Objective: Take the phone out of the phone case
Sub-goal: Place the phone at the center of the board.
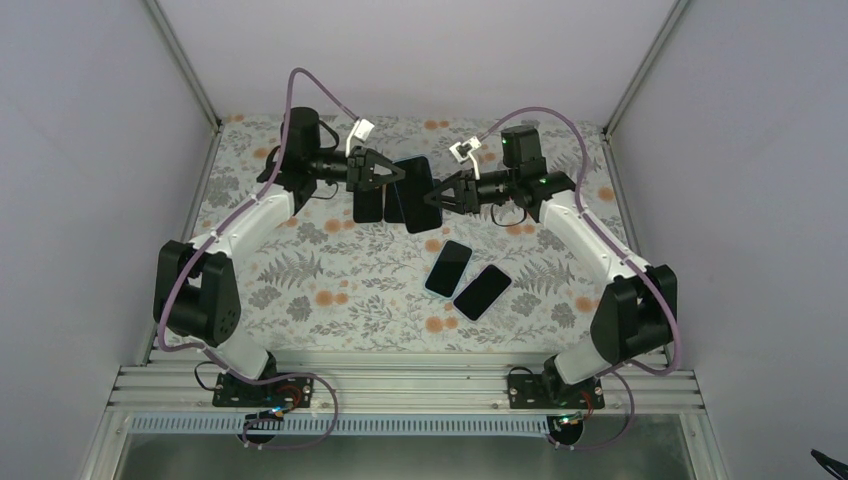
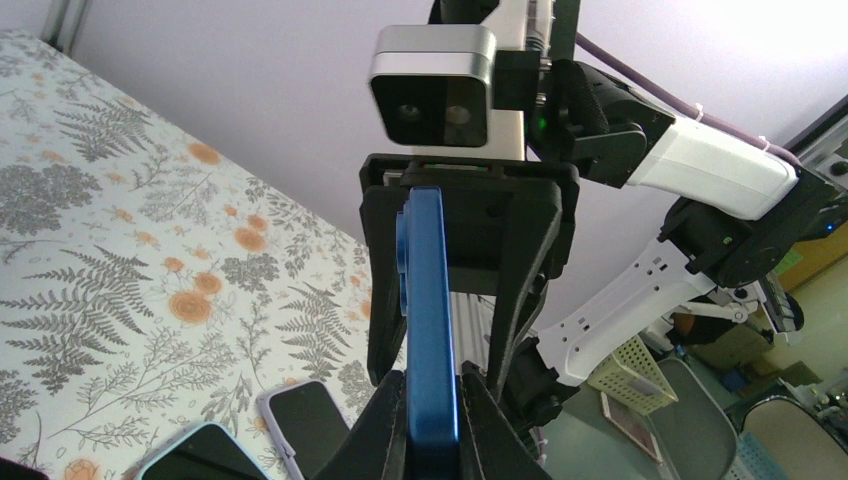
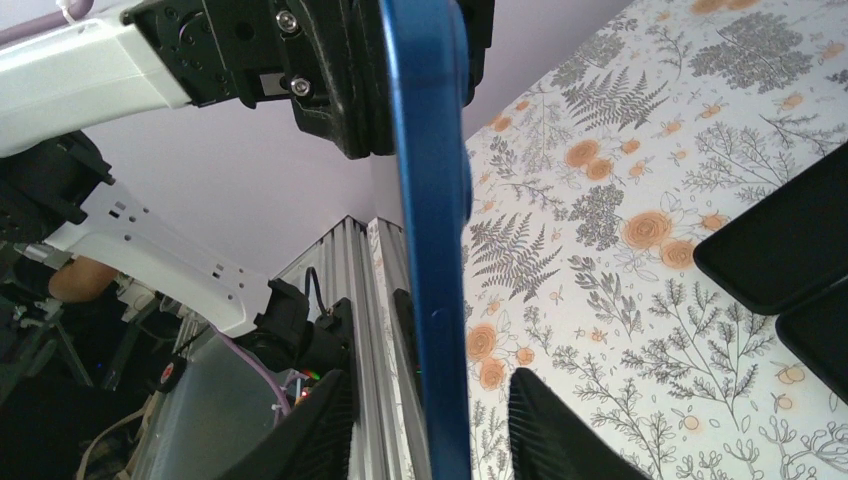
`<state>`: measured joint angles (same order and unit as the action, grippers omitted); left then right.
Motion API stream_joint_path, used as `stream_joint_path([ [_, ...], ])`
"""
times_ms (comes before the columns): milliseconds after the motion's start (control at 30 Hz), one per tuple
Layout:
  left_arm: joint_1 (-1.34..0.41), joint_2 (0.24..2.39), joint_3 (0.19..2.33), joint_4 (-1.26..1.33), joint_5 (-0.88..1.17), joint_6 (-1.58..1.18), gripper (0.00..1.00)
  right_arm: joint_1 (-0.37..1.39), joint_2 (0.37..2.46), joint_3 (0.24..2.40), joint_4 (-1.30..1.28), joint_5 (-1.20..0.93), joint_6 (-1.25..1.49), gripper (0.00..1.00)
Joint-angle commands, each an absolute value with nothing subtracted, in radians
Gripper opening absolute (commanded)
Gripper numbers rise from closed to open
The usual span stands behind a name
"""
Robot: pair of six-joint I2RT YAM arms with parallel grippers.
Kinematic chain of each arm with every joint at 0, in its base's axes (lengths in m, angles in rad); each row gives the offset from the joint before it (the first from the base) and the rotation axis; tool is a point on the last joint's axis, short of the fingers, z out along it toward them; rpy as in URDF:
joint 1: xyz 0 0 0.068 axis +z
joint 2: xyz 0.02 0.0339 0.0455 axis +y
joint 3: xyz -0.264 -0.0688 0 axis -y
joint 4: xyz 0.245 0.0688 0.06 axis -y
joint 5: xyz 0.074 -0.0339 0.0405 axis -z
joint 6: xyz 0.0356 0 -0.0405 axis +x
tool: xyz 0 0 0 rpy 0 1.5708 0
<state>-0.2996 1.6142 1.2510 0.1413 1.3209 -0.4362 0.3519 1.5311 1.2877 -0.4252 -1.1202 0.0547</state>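
The phone in its blue phone case (image 1: 413, 190) is held up in the air between the two arms, above the far middle of the table. My left gripper (image 1: 392, 173) is shut on one end; in the left wrist view both pads press the case's blue edge (image 2: 430, 300) at the left gripper (image 2: 432, 400). My right gripper (image 1: 434, 200) straddles the other end. In the right wrist view the blue edge (image 3: 432, 200) runs between the fingers (image 3: 560, 430) of the right gripper (image 3: 435, 390), with a gap on each side, so the jaws are open and not touching.
Two dark phones (image 1: 448, 267) (image 1: 482, 291) lie side by side on the floral cloth (image 1: 330, 290) near the middle. Another dark phone (image 1: 367, 206) lies below the left gripper. Purple walls and aluminium rails (image 1: 400, 385) frame the table.
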Motion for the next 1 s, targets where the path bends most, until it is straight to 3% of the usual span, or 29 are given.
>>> stream_joint_path([
  [0,-0.310,1.593,1.300,0.148,1.345,-0.390,0.02,0.353,1.552,1.277,-0.391,-1.182,0.085,0.32],
  [100,-0.315,1.596,1.307,0.137,1.342,-0.383,0.02,0.354,1.557,1.276,-0.382,-1.189,0.094,0.24],
  [233,-0.317,1.606,1.321,0.102,1.324,-0.362,0.02,0.353,1.559,1.276,-0.376,-1.192,0.106,0.04],
  [300,-0.317,1.609,1.332,0.069,1.303,-0.343,0.06,0.351,1.557,1.275,-0.372,-1.192,0.110,0.04],
  [400,-0.315,1.613,1.348,0.030,1.278,-0.319,0.27,0.344,1.558,1.275,-0.368,-1.187,0.116,0.04],
  [600,-0.299,1.614,1.367,-0.013,1.221,-0.300,0.84,0.301,1.567,1.269,-0.356,-1.184,0.138,0.04],
  [667,-0.291,1.611,1.376,-0.039,1.191,-0.290,0.97,0.278,1.572,1.266,-0.357,-1.172,0.137,0.04],
  [967,-0.276,1.617,1.443,-0.181,1.009,-0.239,1.00,0.180,1.652,1.286,-0.423,-1.043,0.112,0.04],
])
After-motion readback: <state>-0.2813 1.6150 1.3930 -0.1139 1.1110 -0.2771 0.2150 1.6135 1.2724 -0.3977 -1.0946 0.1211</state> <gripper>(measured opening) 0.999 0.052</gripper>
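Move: My right fingers, half open, straddle the right edge of the blue-edged phone, its middle about 3 cm to their left and 1 cm ahead. It is bound for bare board roughly 17 cm ahead, 8 cm right and 25 cm below. At that depth and distance ahead, the purple-edged phone lies with no sideways offset and a black case 8 cm left. From my left hand, which holds the blue-edged phone, its middle is about 4 cm right, 3 cm back, 2 cm lower. I shut my right fingers on the phone's right edge while my left keeps its grip on the other side. Then my left fingers open wide and let go, and the left hand draws off about 4 cm forward, turning slightly counter-clockwise. With my right I carry the phone about 5 cm forward, 4 cm right and 3 to 4 cm down towards the bare board, turning it some 10 degrees clockwise. ##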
